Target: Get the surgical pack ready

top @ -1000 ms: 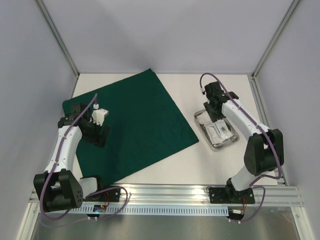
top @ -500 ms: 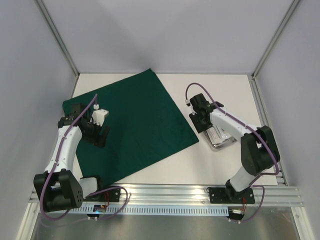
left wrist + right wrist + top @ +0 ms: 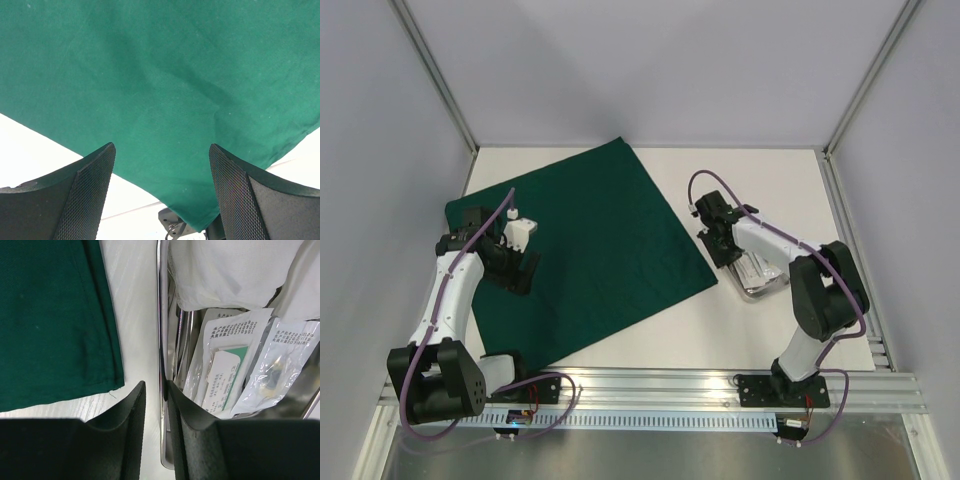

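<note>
The dark green cloth (image 3: 590, 240) lies flat as a sheet on the left half of the table. My left gripper (image 3: 517, 268) hovers open over its left part; in the left wrist view its fingers (image 3: 161, 150) stand wide above the cloth (image 3: 160, 75) with nothing between them. The steel tray (image 3: 758, 291) sits right of the cloth. My right gripper (image 3: 721, 247) straddles the tray's left rim (image 3: 160, 315): one finger outside, one inside, jaws (image 3: 156, 387) narrow with a slit left at the outer finger. White gauze (image 3: 230, 270) and clear pouches (image 3: 225, 365) fill the tray.
The cloth's right corner (image 3: 50, 315) ends a short way left of the tray. White walls and metal frame posts enclose the table, and an aluminium rail (image 3: 650, 385) runs along the near edge by the arm bases.
My right gripper has shifted left from over the tray's middle to its left rim, and its jaws have narrowed around that rim. The left arm and the cloth have not moved.
</note>
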Robot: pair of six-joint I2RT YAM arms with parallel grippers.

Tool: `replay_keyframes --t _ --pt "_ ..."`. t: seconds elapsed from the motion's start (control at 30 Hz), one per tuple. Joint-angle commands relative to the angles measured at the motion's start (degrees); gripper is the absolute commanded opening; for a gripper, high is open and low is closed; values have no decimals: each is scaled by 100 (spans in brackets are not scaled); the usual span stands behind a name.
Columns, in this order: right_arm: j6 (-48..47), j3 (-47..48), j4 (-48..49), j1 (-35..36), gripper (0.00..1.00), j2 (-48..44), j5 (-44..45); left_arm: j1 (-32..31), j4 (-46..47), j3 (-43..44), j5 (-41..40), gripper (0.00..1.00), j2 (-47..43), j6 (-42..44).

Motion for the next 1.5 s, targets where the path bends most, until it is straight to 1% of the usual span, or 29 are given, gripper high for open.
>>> replay_keyframes --t 0.0,0.1,0.2,0.4,0.63,0.73,0.77,0.83,0.87,1.0,1.17,1.33,1.47 --pt "46 -73 160 -14 25 -26 33 12 10 53 82 84 -88 46" --pt "90 -214 99 -14 22 27 87 12 -7 45 56 85 -115 63" --pt "99 -354 265 -22 18 -43 -71 12 -7 36 38 84 -97 90" --pt "125 -530 695 -154 18 -70 -528 12 19 45 65 84 -71 46" --pt "99 -645 828 -172 18 176 -494 12 -7 36 21 84 -115 63" --pt "73 -636 775 -172 9 229 -310 12 10 27 47 84 -115 63" --pt "64 -636 775 -172 5 229 -283 12 19 27 56 85 -98 63" --pt "29 -592 723 -172 1 212 -213 12 10 44 38 84 -54 55" --pt "20 -557 696 -172 0 185 -160 12 2 62 38 84 -45 54" --pt "-112 -355 530 -172 0 62 -142 12 -7 71 65 85 -80 54" --pt "-331 242 222 -137 1 132 -133 12 -7 62 12 85 -36 81" --pt "-455 980 -191 109 0 483 94 3 133 10 3 85 52 107" --pt "-429 1578 -297 355 0 939 34 12 256 -43 -259 84 350 11"
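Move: The tray's long left rim runs just beneath the right fingertips, about 3 cm below and 1 cm back and right. From that hand the green cloth's corner is some 3 cm back and 3 cm left, the gauze about 5 cm ahead and 3 cm right, and the packets level with it, 6 cm right. From the left hand, that rim is roughly 44 cm right and 5 cm ahead. The right hand sinks about 3 cm, closes on the tray's left rim, then pulls it forward, left and up. ##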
